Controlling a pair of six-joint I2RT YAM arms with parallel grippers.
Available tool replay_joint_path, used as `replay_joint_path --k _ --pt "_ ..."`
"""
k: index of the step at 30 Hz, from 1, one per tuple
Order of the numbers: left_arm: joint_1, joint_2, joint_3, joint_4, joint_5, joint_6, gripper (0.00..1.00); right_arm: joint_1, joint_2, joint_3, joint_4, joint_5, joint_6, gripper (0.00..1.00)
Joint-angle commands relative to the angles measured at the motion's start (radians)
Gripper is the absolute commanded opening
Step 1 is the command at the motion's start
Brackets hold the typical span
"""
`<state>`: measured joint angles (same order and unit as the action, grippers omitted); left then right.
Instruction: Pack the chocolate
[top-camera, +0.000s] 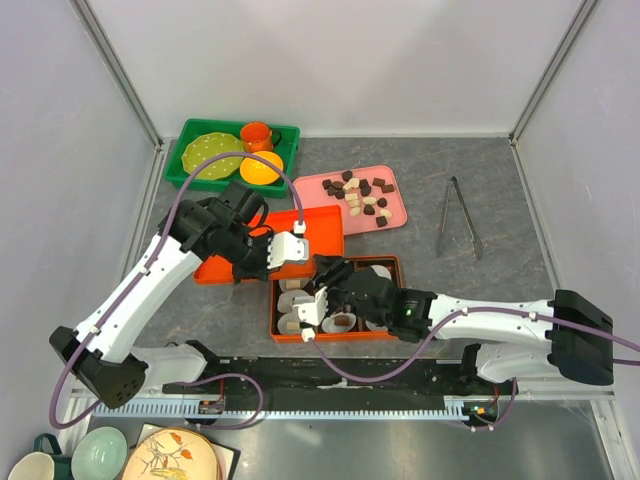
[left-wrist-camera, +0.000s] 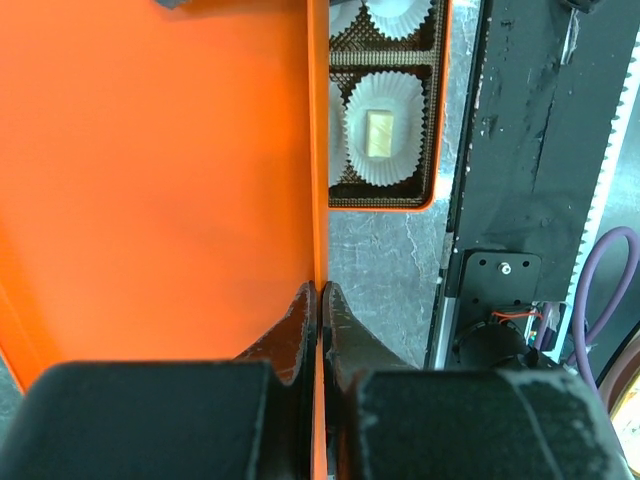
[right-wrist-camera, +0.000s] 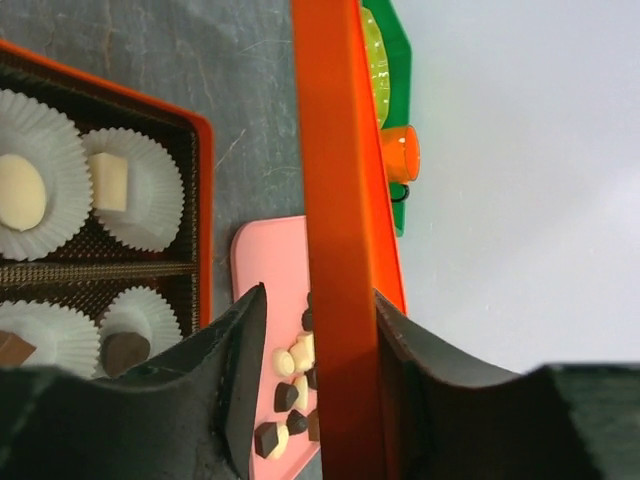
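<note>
An orange box lid (top-camera: 322, 232) hangs tilted beside the orange box (top-camera: 275, 312), which holds white paper cups. My left gripper (top-camera: 290, 248) is shut on the lid's rim (left-wrist-camera: 319, 150), fingertips (left-wrist-camera: 320, 290) pinching the thin edge. My right gripper (top-camera: 322, 290) straddles another edge of the lid (right-wrist-camera: 335, 200). Its jaws (right-wrist-camera: 318, 295) are open, the right finger against the lid and the left finger apart from it. Cream chocolate (right-wrist-camera: 108, 182) and a dark piece (right-wrist-camera: 125, 350) lie in cups. More chocolate (top-camera: 362, 193) lies on the pink tray (top-camera: 320, 185).
A green bin (top-camera: 190, 160) with a yellow-green plate, an orange cup and a bowl stands at the back left. Metal tongs (top-camera: 457, 215) lie at the right. Bowls and a patterned plate (top-camera: 170, 455) sit beyond the black rail at the near left.
</note>
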<state>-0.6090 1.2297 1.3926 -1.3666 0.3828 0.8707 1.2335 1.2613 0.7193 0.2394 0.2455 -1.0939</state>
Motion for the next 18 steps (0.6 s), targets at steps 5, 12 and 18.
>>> replay_joint_path --k 5,12,18 --pt "-0.006 -0.042 -0.003 -0.17 -0.016 0.057 0.02 0.006 0.004 0.091 0.017 0.029 0.012 0.24" --pt "-0.006 -0.105 0.057 0.097 -0.247 -0.045 0.56 0.014 -0.026 0.121 -0.064 0.04 0.02 0.0" --pt "-0.005 -0.315 -0.021 0.659 -0.58 -0.118 0.9 0.05 -0.077 0.187 -0.172 0.078 0.057 0.0"
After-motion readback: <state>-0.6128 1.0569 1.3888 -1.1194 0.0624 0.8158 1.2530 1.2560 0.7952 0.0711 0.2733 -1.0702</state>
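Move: The orange lid hangs between the hands: its middle is some 7 cm ahead and 1 cm right of the left hand, which still pinches the near edge, and about 11 cm left and 6 cm ahead of the right hand, whose half-open fingers straddle the lid. From the right hand the chocolate box lies roughly 4 cm right, 8 cm back and 14 cm below; the pink tray is about 17 cm ahead, 7 cm right and 17 cm below. Right fingers close on the lid's edge; the left let go, swinging about 9 cm up and forward. ##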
